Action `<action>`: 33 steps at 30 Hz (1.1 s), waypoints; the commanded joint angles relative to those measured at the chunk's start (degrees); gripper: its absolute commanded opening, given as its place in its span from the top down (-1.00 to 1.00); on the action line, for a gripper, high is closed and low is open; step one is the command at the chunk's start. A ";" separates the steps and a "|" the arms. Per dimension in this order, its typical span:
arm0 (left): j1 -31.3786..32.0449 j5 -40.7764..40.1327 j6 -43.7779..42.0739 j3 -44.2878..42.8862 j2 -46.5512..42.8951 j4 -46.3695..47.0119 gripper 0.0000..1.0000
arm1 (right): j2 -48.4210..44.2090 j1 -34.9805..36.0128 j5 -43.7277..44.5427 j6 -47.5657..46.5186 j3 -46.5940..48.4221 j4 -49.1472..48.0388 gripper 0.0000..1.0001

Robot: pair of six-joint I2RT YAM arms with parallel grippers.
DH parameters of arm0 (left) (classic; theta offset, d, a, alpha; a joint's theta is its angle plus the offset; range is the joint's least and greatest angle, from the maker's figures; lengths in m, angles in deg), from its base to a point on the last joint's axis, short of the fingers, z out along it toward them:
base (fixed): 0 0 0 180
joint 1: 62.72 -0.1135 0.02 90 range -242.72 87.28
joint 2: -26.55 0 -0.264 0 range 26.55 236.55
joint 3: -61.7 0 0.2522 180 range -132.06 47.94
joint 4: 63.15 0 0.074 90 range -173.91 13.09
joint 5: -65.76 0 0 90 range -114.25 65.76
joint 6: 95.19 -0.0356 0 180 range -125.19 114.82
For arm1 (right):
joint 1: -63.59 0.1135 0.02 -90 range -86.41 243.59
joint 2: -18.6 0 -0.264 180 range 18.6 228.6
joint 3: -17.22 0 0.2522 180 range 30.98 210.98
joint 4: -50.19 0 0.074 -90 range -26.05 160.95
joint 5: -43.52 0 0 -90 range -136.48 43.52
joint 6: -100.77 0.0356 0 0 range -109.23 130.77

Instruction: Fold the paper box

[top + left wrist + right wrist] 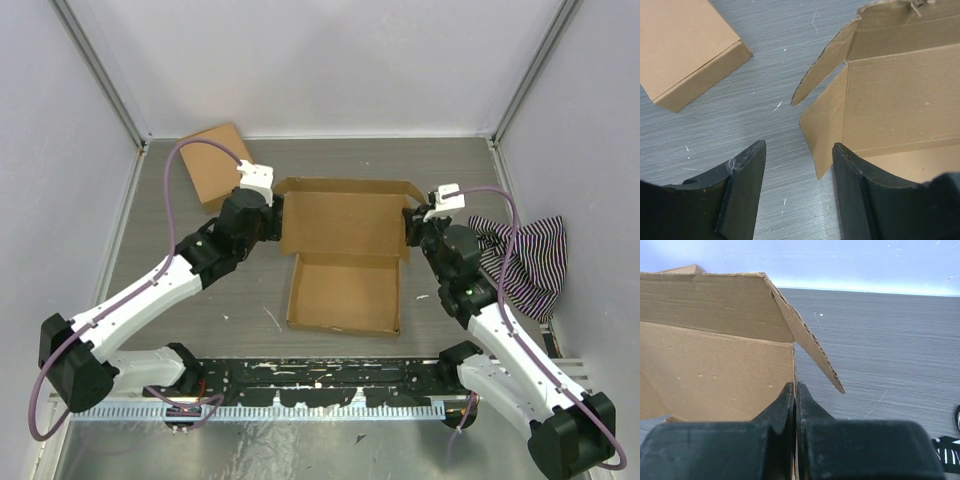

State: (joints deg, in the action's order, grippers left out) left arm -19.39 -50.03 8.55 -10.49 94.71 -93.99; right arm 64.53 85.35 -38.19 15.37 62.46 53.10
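The paper box [345, 260] lies in the middle of the table as a brown cardboard mailer. Its tray part is nearest me and its lid panel [890, 100] stands raised behind it. My left gripper [272, 215] is at the box's left rear corner and is open. In the left wrist view the pointed corner of a side flap [822, 135] reaches between my left gripper [799, 145] fingers, close to the right finger, unclamped. My right gripper [796, 385] is shut on the thin right edge of the paper box [715, 365]; in the top view it [410, 232] sits at the right rear corner.
A smaller closed brown box [215, 165] [685, 50] lies at the back left, beyond my left gripper. A black-and-white striped cloth [525, 260] [947, 450] lies to the right of my right arm. White walls enclose the table on three sides.
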 commanded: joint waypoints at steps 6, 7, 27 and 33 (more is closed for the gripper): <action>0.08 -0.52 -2.67 -3.79 5.86 4.09 -0.29 | -3.02 0.26 -2.72 0.01 2.47 1.46 0.98; 0.08 -0.55 -3.26 -3.87 6.41 5.05 -0.29 | -3.10 0.24 -2.90 0.05 2.48 1.61 0.98; -0.30 4.18 -4.80 -3.66 5.25 6.95 1.00 | 5.88 0.22 -2.55 3.40 16.10 21.60 0.59; -0.27 4.87 -4.18 3.96 -3.76 14.25 1.00 | 13.02 0.23 -3.42 4.35 27.27 35.95 0.26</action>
State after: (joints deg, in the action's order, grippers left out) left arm -19.50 -46.11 4.27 -10.91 96.65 -86.88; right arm 75.22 85.59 -41.25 18.50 82.64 79.32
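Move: The lid's left edge, which the open left hand is about to grip, lies some 4 cm ahead of that hand, 3 cm to its right and 3 cm lower. The box tray's middle is roughly 12 cm back, 16 cm right and 20 cm below; the closed carton sits about 17 cm ahead and 14 cm left, down on the table. The right hand already pinches the lid's right edge at its fingertips; from it the lid's left edge is around 24 cm left, about level. Forward, rightward and down, about 5 cm in all, the left hand brings its parted fingers around the lid's left edge and shuts them on it, then draws it up about 4 cm and a little back. The right hand meanwhile keeps its pinch almost in place, then parts its fingers on the right edge, easing slightly left and tipping down some 15 degrees. ##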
